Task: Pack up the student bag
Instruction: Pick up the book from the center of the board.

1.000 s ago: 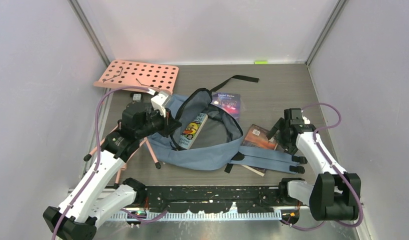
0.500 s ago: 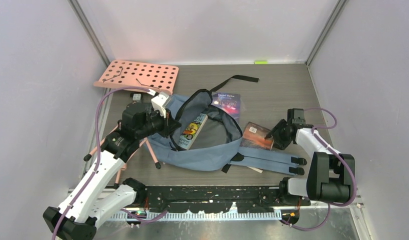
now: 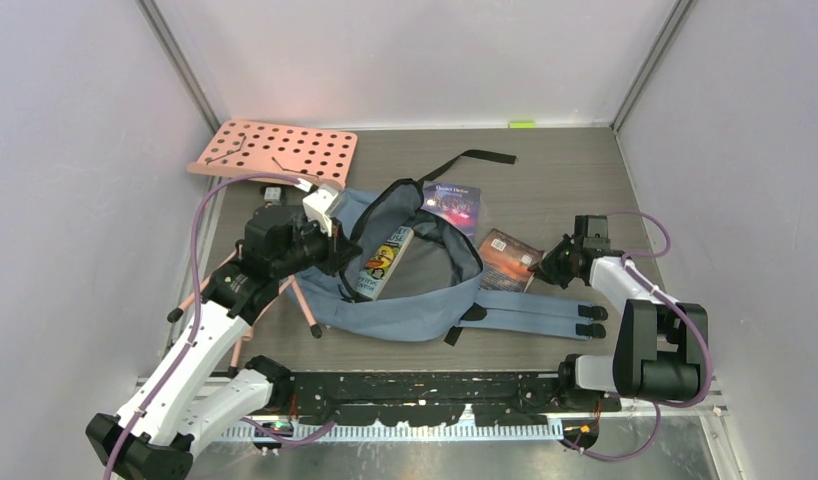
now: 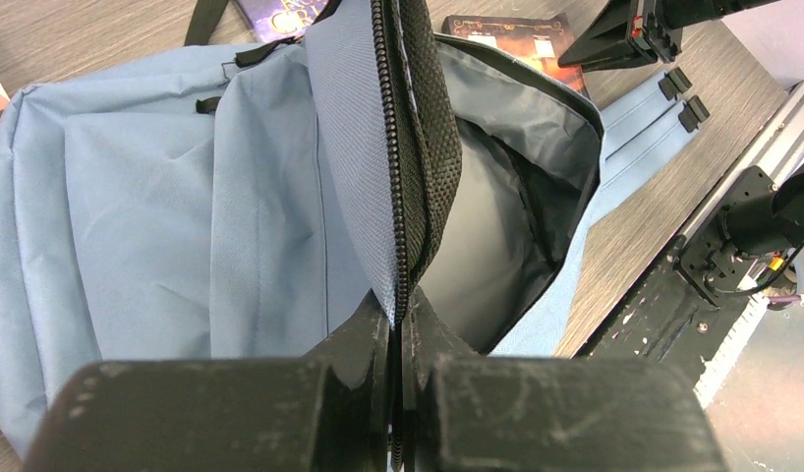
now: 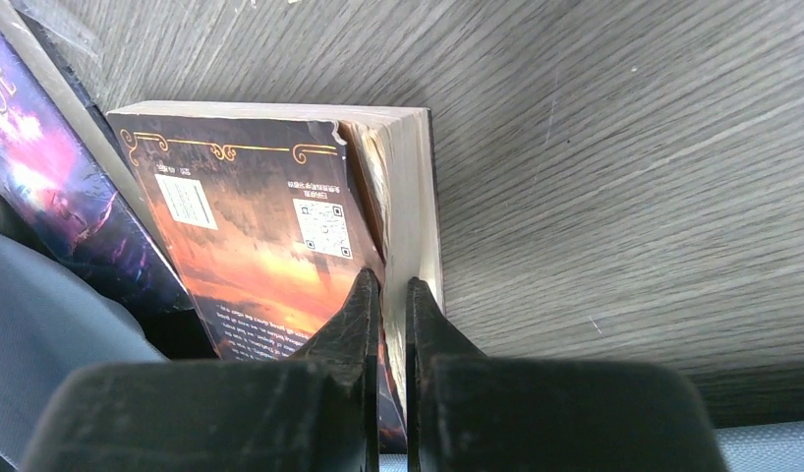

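The student bag (image 3: 405, 305) lies mid-table, a blue-grey backpack with its main compartment gaping. My left gripper (image 3: 337, 248) is shut on the raised zipper edge of the bag (image 4: 182, 197), the black zipper pinched between the jaws of that gripper (image 4: 398, 313). A book with a yellow and blue cover (image 3: 385, 260) sits in the opening. My right gripper (image 3: 547, 266) is shut on the page edge of an orange-covered book (image 3: 507, 258) just right of the bag; the right wrist view shows the gripper (image 5: 393, 285) clamping that book (image 5: 260, 226).
A purple book (image 3: 453, 203) lies behind the bag, also seen as the purple book (image 5: 44, 197). The padded shoulder straps (image 3: 535, 320) trail right toward the front. A pink pegboard (image 3: 275, 150) stands at the back left, a black webbing strap (image 3: 475, 157) behind the bag.
The right gripper has shut on the orange book. The left arm has held still.
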`<state>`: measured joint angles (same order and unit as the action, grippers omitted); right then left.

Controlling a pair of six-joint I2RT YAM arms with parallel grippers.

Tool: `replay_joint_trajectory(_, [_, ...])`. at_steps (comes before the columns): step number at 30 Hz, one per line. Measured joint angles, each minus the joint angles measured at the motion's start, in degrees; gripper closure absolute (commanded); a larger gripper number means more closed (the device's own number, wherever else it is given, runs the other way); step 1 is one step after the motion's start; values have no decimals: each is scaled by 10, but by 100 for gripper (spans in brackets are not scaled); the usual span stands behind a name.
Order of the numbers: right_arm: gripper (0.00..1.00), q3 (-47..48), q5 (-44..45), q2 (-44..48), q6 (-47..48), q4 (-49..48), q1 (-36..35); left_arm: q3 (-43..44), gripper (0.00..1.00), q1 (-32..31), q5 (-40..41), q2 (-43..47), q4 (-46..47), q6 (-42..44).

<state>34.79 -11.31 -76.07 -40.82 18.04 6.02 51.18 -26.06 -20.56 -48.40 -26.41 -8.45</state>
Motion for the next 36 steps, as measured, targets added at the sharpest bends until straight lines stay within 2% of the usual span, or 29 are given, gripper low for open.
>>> replay_joint_trajectory(1, [100, -2, 1, 4, 0, -2, 0, 0, 100, 0, 0, 0, 0, 0])
replay_joint_trajectory(2, [100, -5, 3, 8, 0, -4, 0, 0, 96, 0, 0, 0, 0, 0])
replay_joint_trajectory(5, [100, -16, 13, 29, -1, -9, -2, 0, 62, 0, -2, 0, 0, 2])
replay_joint_trajectory(7, [100, -21, 21, 46, 0, -7, -2, 0, 44, 0, -7, -2, 3, 4])
replay_joint_trajectory(9, [100, -26, 30, 70, 2, -1, -2, 1, 35, 0, -12, -7, 10, -3])
replay_joint_trajectory(11, [100, -27, 37, 90, 4, 6, -2, 8, 30, 0, -17, -20, 14, -9])
replay_joint_trajectory(17, [99, -27, 51, 140, 33, 9, -2, 33, 27, -11, -21, -52, 61, -48])
replay_joint_trajectory(21, [99, -26, 57, 160, 49, 9, -2, 42, 24, -65, -15, -90, 116, -82])
replay_joint_trajectory(27, [99, -26, 59, 165, 57, 2, -2, 113, 24, -162, -19, -254, 182, -120])
replay_joint_trajectory(34, [99, -30, 53, 165, 57, -28, -2, 253, 24, -196, -77, -493, 255, -160])
replay_joint_trajectory(36, [99, -33, 51, 165, 56, -36, -2, 273, 24, -201, -95, -537, 276, -169])
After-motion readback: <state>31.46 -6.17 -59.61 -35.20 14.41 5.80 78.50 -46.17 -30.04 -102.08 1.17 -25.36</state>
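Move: The dark orange book is already pinched by its right-hand edge in the right fingers; its middle lies about 6 cm to that hand's left, 1 cm back and 2 cm below. From the same hand the purple book is some 20 cm left and 11 cm ahead, and the bag's straps lie 9 cm straight back. The left hand, clamped on the bag's flap, has the orange book about 31 cm to its right, 5 cm ahead and 23 cm below. Open the left gripper wide to let go of the bag's flap, lift it about 3 cm, then sweep it some 25 cm right, a little forward and dipping towards the orange book, turning it clockwise some 20 degrees as the fingers tip down. Meanwhile keep the right pinch on the cover and pages and raise them about 6 cm, drifting slightly right, with the fingers tilting up towards level. ##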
